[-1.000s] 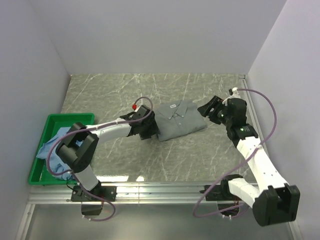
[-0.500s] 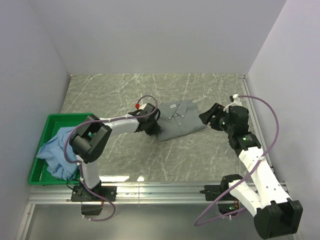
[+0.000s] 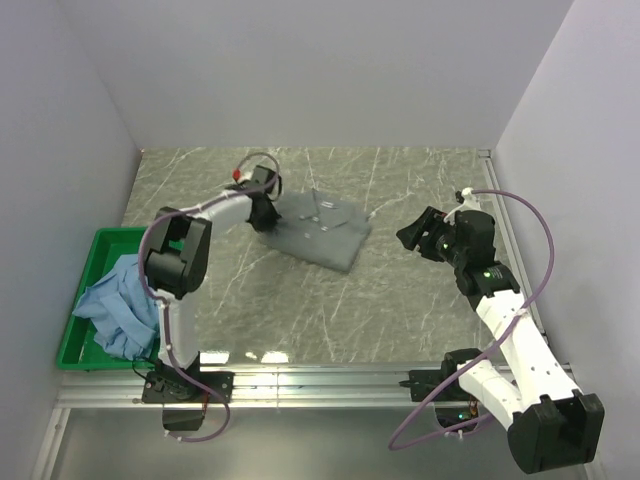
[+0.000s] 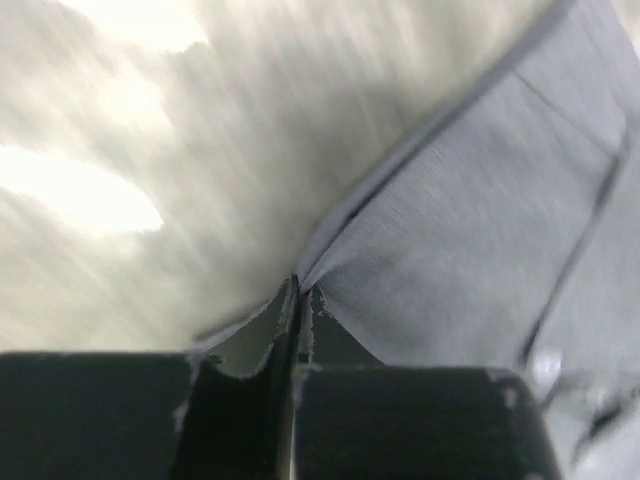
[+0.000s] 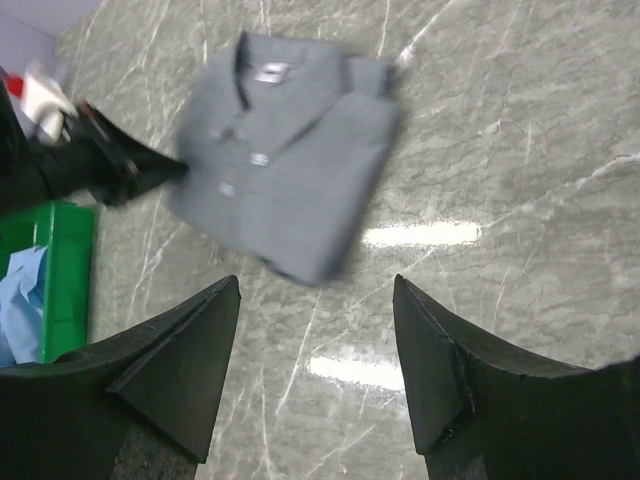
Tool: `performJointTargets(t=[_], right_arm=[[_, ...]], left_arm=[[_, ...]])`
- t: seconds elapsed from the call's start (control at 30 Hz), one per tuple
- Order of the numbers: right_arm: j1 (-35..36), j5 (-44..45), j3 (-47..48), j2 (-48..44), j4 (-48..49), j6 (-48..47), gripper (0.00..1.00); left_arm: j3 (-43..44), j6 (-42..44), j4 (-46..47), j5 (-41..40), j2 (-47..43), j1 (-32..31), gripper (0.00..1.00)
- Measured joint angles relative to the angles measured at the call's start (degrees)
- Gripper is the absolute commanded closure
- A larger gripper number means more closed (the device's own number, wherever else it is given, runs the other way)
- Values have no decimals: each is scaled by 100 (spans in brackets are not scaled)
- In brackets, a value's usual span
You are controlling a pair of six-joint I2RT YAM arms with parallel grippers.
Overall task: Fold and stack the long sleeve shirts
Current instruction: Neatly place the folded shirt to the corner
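The folded grey-green long sleeve shirt (image 3: 320, 232) lies on the marble table, collar toward the back. My left gripper (image 3: 264, 216) is shut on its left edge. In the left wrist view the jaws (image 4: 300, 290) pinch a fold of the grey cloth (image 4: 470, 230) between closed tips. My right gripper (image 3: 408, 235) hovers open to the right of the shirt, apart from it. The right wrist view shows the shirt (image 5: 285, 150) ahead of those open fingers (image 5: 317, 290). The light blue shirt (image 3: 115, 305) sits crumpled in the bin.
A green plastic bin (image 3: 140, 236) stands at the table's left edge and also shows in the right wrist view (image 5: 68, 260). White walls close in the table (image 3: 400, 310) on three sides. A metal rail runs along the near edge.
The left gripper closed on the grey-green shirt's edge and dragged the shirt left and toward the back, turning it. The right gripper stayed open and barely moved.
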Motion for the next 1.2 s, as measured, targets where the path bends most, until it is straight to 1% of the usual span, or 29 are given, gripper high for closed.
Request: performJointTargets(t=[0.07,0.1,0.17,0.23,0.27,0.3,0.37,0.4,0.47,0.57,0.7,0.77,0.83,1.0,1.17,1.2], right_arm=[[0,-11,0,37,0,-11,30],[0,-22,0,55,0,-22,31],[0,-42,0,92,0,-28,31],[0,-70,0,122,0,-35,31],[0,-87,0,129,-2,-39,31],[0,-109,0,138,-2,-44,31],[2,-146,0,144,-2,-48,31],[2,-153,0,144,-2,-48,31],[17,-170,0,142,-2,-48,31],[48,-210,0,136,0,-48,31],[144,-278,0,72,0,-46,31],[205,-289,0,9,0,-48,31],[256,-299,0,-57,0,-48,31],[341,-313,2,-219,0,-52,31],[387,-315,0,-315,-4,-87,31],[389,-313,0,-337,-7,-94,31]], left_arm=[[437,446,-151,-291,278,321,82],[671,691,-284,-472,417,520,77],[960,1029,-448,-741,588,807,70],[1169,1263,-640,-903,691,1069,58],[1220,1287,-708,-949,706,1169,53],[1248,1318,-765,-984,710,1285,43],[1209,1296,-817,-986,621,1462,35],[1078,1224,-785,-960,494,1506,32],[675,973,-667,-874,118,1519,31],[-286,398,-485,-577,-964,1456,30],[-1794,-651,435,-142,-2669,1322,30],[-2293,-1091,909,-13,-3082,1198,29],[-2579,-1475,1300,48,-3099,966,28],[-2964,-2068,2006,63,-2608,420,30],[-3324,-2588,2557,42,-2326,295,33],[-3346,-2649,2636,24,-2269,295,34]])
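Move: The left hand still pinches the grey shirt by its left edge, just above the table; the shirt's middle lies about 12 cm to its right and 2 cm back. The table's far-left corner is some 22 cm ahead and 40 cm to the left; the green bin is roughly 33 cm left and 20 cm back. From the right hand, that shirt's middle is about 20 cm left, 12 cm ahead and 19 cm below. Still pinching the shirt's left edge, the left hand drags it left and somewhat forward over the table; its fingers open wide during a sweep of about 15 cm and let go of the cloth. It then rises some 10 cm, comes back right and towards the base, and sinks beside the shirt's near-left edge, wrist turned counter-clockwise and rolled left side down. The open right hand drifts a little left and back. ##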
